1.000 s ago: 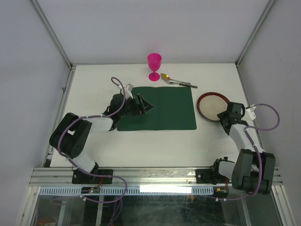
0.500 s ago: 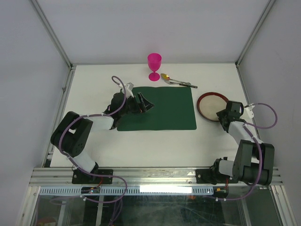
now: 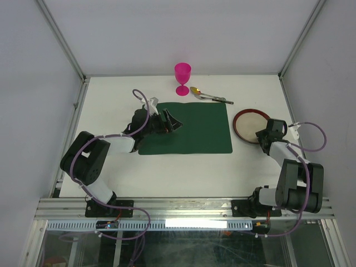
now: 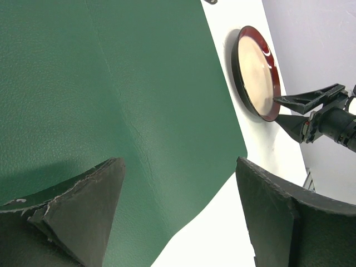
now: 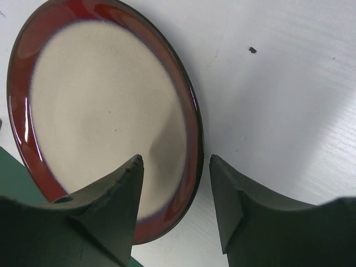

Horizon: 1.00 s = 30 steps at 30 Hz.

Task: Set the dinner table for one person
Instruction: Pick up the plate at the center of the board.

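A red-rimmed cream plate (image 3: 248, 124) lies on the white dinner table (image 3: 183, 172), right of a dark green placemat (image 3: 194, 129). My right gripper (image 3: 262, 135) is at the plate's near right edge. In the right wrist view its jaws (image 5: 175, 167) are open and straddle the rim of the plate (image 5: 105, 111), one finger above the plate and one outside over the table, with gaps on both sides. My left gripper (image 3: 169, 122) hovers wide open over the placemat's left part and holds nothing (image 4: 178, 183). A pink goblet (image 3: 182, 77) and a spoon (image 3: 208, 95) sit behind the mat.
Aluminium frame rails (image 3: 75, 119) edge the table on both sides, with white walls beyond them. In the left wrist view the placemat's corner (image 4: 222, 161) lies flat, and the plate (image 4: 256, 72) and the right gripper's fingers (image 4: 303, 103) show beyond it.
My right gripper has crept a little toward the plate and its jaws have narrowed around the rim. The left arm has barely moved.
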Available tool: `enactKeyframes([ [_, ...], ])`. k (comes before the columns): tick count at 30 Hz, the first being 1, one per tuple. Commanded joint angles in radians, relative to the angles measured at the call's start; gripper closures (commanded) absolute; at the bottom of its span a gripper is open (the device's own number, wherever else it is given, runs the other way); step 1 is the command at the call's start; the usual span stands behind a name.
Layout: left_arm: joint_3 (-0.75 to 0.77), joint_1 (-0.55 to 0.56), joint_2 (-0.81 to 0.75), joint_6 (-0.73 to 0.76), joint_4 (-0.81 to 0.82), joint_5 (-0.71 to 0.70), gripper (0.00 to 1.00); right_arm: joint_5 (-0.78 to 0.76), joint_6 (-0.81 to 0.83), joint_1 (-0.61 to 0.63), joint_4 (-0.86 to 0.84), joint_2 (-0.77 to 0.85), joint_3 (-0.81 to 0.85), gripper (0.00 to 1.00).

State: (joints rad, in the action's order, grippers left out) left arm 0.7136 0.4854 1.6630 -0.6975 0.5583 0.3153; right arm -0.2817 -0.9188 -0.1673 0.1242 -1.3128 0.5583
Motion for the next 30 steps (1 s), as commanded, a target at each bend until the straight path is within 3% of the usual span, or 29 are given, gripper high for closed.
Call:
enactKeyframes([
  [1,0.047,0.007,0.002,0.019,0.029,-0.009,0.17,-0.019,-0.031,-0.009,-0.071,-0.017,0.002,0.46],
  [8,0.078,0.008,0.035,0.020,0.035,0.003,0.16,-0.019,-0.045,-0.012,-0.098,-0.046,-0.004,0.51],
  [18,0.244,0.010,0.227,-0.025,0.153,0.182,0.17,-0.016,-0.027,-0.025,-0.108,-0.036,-0.012,0.50],
  [30,0.384,0.057,0.321,-0.035,0.129,0.196,0.20,0.007,-0.033,-0.037,-0.123,-0.066,-0.021,0.69],
])
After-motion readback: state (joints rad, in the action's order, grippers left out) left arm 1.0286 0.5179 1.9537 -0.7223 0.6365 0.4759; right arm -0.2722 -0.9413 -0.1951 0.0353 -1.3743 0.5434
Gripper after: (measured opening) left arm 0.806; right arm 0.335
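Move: My right hand stands at the plate's near right rim, with the rim already between my open fingers; the plate's middle is about 7 cm ahead, 5 cm left and 2 cm below. From this hand the green placemat's middle lies roughly 34 cm left and 6 cm ahead, and the cutlery some 22 cm left and 21 cm ahead. From my left hand the plate is about 34 cm right, 2 cm ahead and 8 cm lower. I ease my right hand about 1 cm down and slightly forward over the plate's near right rim, then narrow its fingers around the edge, one inside the plate and the other coming up against the outside. Meanwhile my open left hand sweeps some 7 cm right and 4 cm forward over the placemat towards the plate, turning about 10 degrees clockwise, dipping slightly before it rises. ##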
